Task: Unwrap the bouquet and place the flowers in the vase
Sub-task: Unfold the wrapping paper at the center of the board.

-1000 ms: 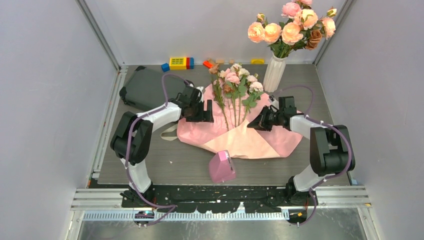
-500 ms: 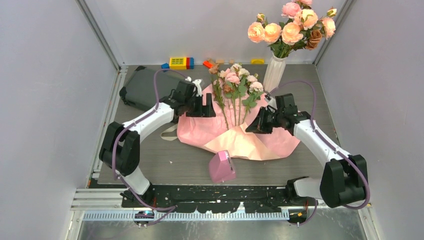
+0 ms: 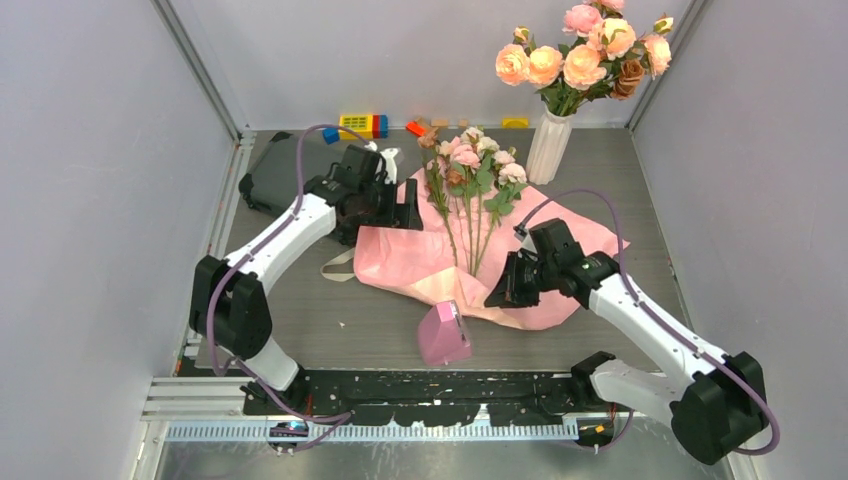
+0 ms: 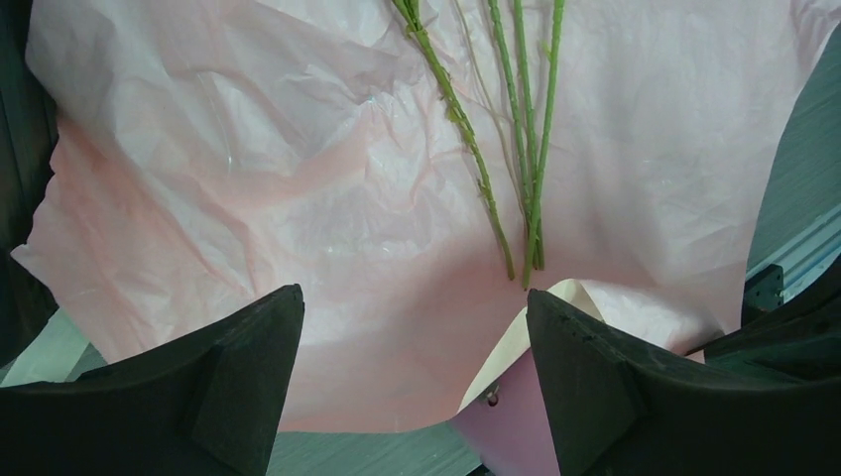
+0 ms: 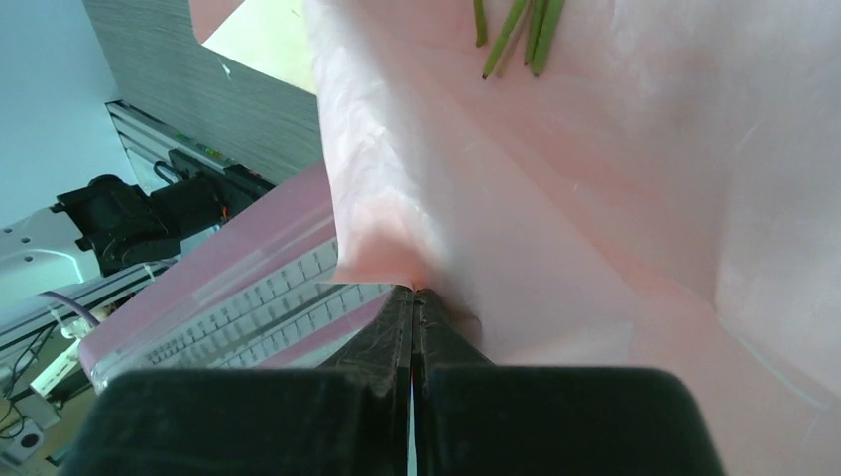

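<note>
The bouquet is unwrapped: its pale pink wrapping paper (image 3: 400, 262) lies spread on the table with the flowers (image 3: 470, 165) on top, stems (image 4: 531, 178) pointing to the near side. My left gripper (image 3: 410, 215) hovers open over the paper's left part (image 4: 248, 198), holding nothing. My right gripper (image 3: 498, 292) is shut on a pinched fold at the paper's near right edge (image 5: 595, 198), just short of the stem ends (image 5: 516, 30). The ribbed white vase (image 3: 548, 150) stands at the back right.
A large peach-orange rose cluster (image 3: 580, 55) fills the vase. A solid pink wedge (image 3: 444, 333) sits by the paper's near edge, close to my right gripper. A dark grey bag (image 3: 275, 175) lies at back left, toy blocks (image 3: 360, 125) along the back wall, and a beige ribbon (image 3: 335, 268) left of the paper.
My right gripper, still shut on the paper, has pulled it toward the near side and left, unfolding the near flap. My left gripper has risen, staying open.
</note>
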Available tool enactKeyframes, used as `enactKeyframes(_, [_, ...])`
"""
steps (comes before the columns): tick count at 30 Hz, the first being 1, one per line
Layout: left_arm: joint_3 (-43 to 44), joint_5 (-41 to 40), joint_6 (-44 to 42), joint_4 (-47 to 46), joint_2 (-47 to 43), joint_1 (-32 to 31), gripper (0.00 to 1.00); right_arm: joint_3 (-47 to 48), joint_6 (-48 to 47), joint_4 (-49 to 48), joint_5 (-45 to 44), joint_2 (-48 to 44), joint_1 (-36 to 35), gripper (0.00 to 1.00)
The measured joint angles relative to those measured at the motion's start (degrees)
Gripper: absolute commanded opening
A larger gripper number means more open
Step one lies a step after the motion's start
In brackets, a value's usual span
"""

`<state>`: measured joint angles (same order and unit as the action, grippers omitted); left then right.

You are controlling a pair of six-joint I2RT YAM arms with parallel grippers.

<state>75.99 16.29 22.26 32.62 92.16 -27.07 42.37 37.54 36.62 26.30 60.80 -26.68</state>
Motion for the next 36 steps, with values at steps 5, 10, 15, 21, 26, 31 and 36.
enactKeyframes(5, [2.7,-0.7,-3.1,4.3,-2.1,0.1,0.86,-0.7,3.4,2.6,-0.2,-5.0,-1.7,0.00])
enactKeyframes(10, [2.6,-4.0,-5.5,6.0,-4.8,0.2,0.87,-0.7,5.6,5.7,0.3,-10.2,-2.5,0.00])
enactKeyframes(15, [1.5,-6.3,-7.5,6.1,-5.8,0.2,0.87,-0.7,7.4,10.1,0.5,-12.9,-2.6,0.00])
enactKeyframes(21, [-1.6,-7.8,-8.4,6.3,-6.6,0.2,0.87,-0.4,9.2,15.3,0.5,-15.6,-2.8,0.17])
enactKeyframes(26, [-2.6,-8.5,-9.2,6.4,-7.1,0.2,0.87,3.7,9.2,19.7,-0.6,-15.0,-2.9,0.43])
enactKeyframes(31, [-2.7,-9.4,-9.5,6.5,-7.5,0.2,0.87,14.0,6.7,22.8,-3.9,-11.3,-2.9,0.57])
enactKeyframes(36, [-2.7,-10.6,-9.7,6.4,-8.5,0.2,0.88,22.6,3.9,24.2,-9.3,-8.5,-2.9,0.59])
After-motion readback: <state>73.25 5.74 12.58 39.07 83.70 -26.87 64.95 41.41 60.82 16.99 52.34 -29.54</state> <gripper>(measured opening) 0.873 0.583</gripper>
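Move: The right hand already pinches the paper's raised near edge; the bare board it is being drawn to lies some 6 cm back, 2 cm right and 10 cm below. From this hand the pink box stands about 9 cm left and 4 cm back, and the stem ends lie roughly 4 cm ahead, 3 cm left. From the open, empty left hand that board spot is about 22 cm back and 21 cm right. Right pulls the pinched paper edge back about 6 cm, opens, rises clear; open left hand shifts 5 cm left. ##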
